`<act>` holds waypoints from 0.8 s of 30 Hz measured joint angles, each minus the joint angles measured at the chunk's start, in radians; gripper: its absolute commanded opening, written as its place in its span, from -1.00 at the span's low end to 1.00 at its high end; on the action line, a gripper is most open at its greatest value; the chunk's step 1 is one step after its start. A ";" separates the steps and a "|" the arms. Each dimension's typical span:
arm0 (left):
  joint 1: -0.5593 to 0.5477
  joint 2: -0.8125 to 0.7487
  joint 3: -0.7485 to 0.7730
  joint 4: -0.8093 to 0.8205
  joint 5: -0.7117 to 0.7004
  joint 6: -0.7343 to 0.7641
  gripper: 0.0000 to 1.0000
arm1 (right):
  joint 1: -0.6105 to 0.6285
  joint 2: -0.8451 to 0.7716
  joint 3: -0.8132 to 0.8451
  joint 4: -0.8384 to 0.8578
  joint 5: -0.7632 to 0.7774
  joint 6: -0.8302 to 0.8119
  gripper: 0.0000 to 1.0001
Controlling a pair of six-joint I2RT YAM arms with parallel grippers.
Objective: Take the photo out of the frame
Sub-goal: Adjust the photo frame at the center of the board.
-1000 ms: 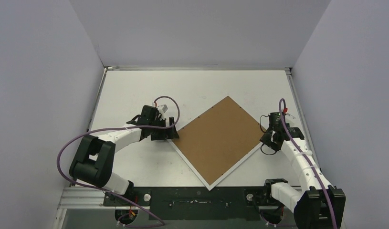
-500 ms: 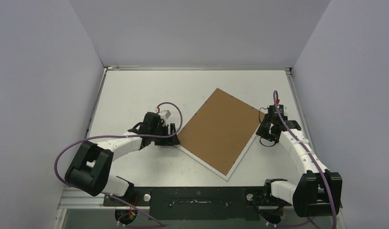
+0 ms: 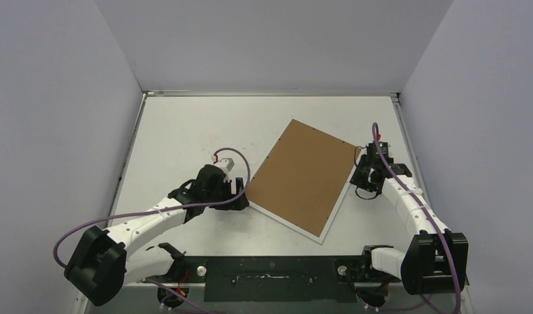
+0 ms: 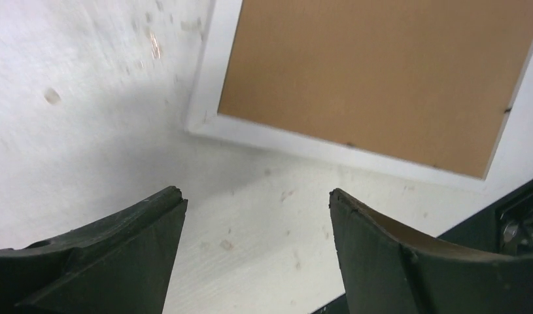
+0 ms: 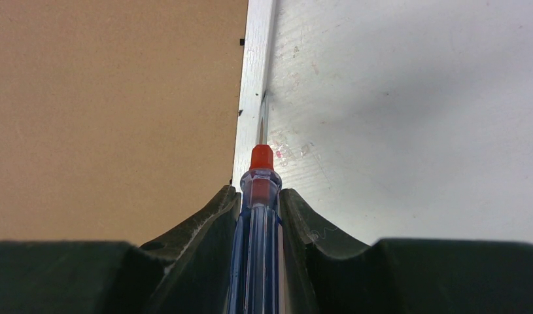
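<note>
The frame [image 3: 303, 176] lies face down on the white table, its brown fibreboard back up and a narrow white border round it. The photo is hidden under that back. My left gripper [image 3: 241, 196] stands open just off the frame's left corner, low over the table; in the left wrist view the left gripper [image 4: 257, 196] has only bare table between its fingers, with the frame [image 4: 381, 78] beyond them. My right gripper [image 3: 363, 175] is at the frame's right edge, and the right wrist view shows the right gripper [image 5: 260, 193] shut on a red-and-blue screwdriver [image 5: 259, 216] whose tip rests by the white border [image 5: 254, 85].
A black mounting rail [image 3: 283, 269] runs along the table's near edge, close to the frame's lowest corner, and shows in the left wrist view as a dark rail [image 4: 512, 216]. Grey walls close in the table [image 3: 185, 131] on three sides.
The frame has turned counter-clockwise, its far corner swinging left and its near corner right. My left gripper slid towards the near edge alongside it. My right gripper shifted slightly farther with the screwdriver.
</note>
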 measured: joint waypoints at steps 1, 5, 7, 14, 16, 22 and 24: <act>0.006 -0.007 0.023 -0.008 -0.015 0.006 0.58 | 0.000 0.000 0.000 0.000 0.000 0.000 -1.00; 0.055 0.069 0.141 -0.002 -0.018 0.049 0.54 | 0.000 0.000 0.000 0.000 0.000 0.000 -1.00; 0.076 0.151 0.199 0.011 -0.007 0.073 0.51 | 0.000 0.000 0.000 0.000 -0.001 -0.001 -1.00; 0.080 0.368 0.266 0.014 0.019 0.135 0.35 | 0.000 0.014 0.014 -0.006 -0.005 -0.006 -1.00; 0.072 0.398 0.271 0.006 0.010 0.142 0.25 | 0.000 0.019 0.017 -0.005 -0.008 -0.006 -1.00; 0.045 0.442 0.291 -0.009 -0.047 0.159 -0.19 | 0.000 0.023 0.021 -0.005 -0.019 -0.008 -1.00; 0.036 0.444 0.292 -0.016 -0.067 0.158 -0.40 | 0.000 0.023 0.021 -0.005 -0.022 -0.009 -1.00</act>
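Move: The photo frame's left corner, where the left hand will take hold, lies about 4 cm ahead of that hand, neither left nor right of it and roughly 4 cm below. The frame's bottom corner is some 11 cm back and 26 cm to its right. The right hand holds the screwdriver against the frame's right rail, about 3 cm ahead, 1 cm left and 7 cm below; the left corner lies about 40 cm to its left and 5 cm back. Forward in a low hop, the left hand rises about 3 cm as it crosses towards the frame's left corner, then sinks some 7 cm to straddle the left rail just beyond the corner, its fingers half closing around the rail and its left side tilting up about 10 degrees. The right hand keeps its screwdriver against the right rail and nudges barely half a centimetre left and forward. ##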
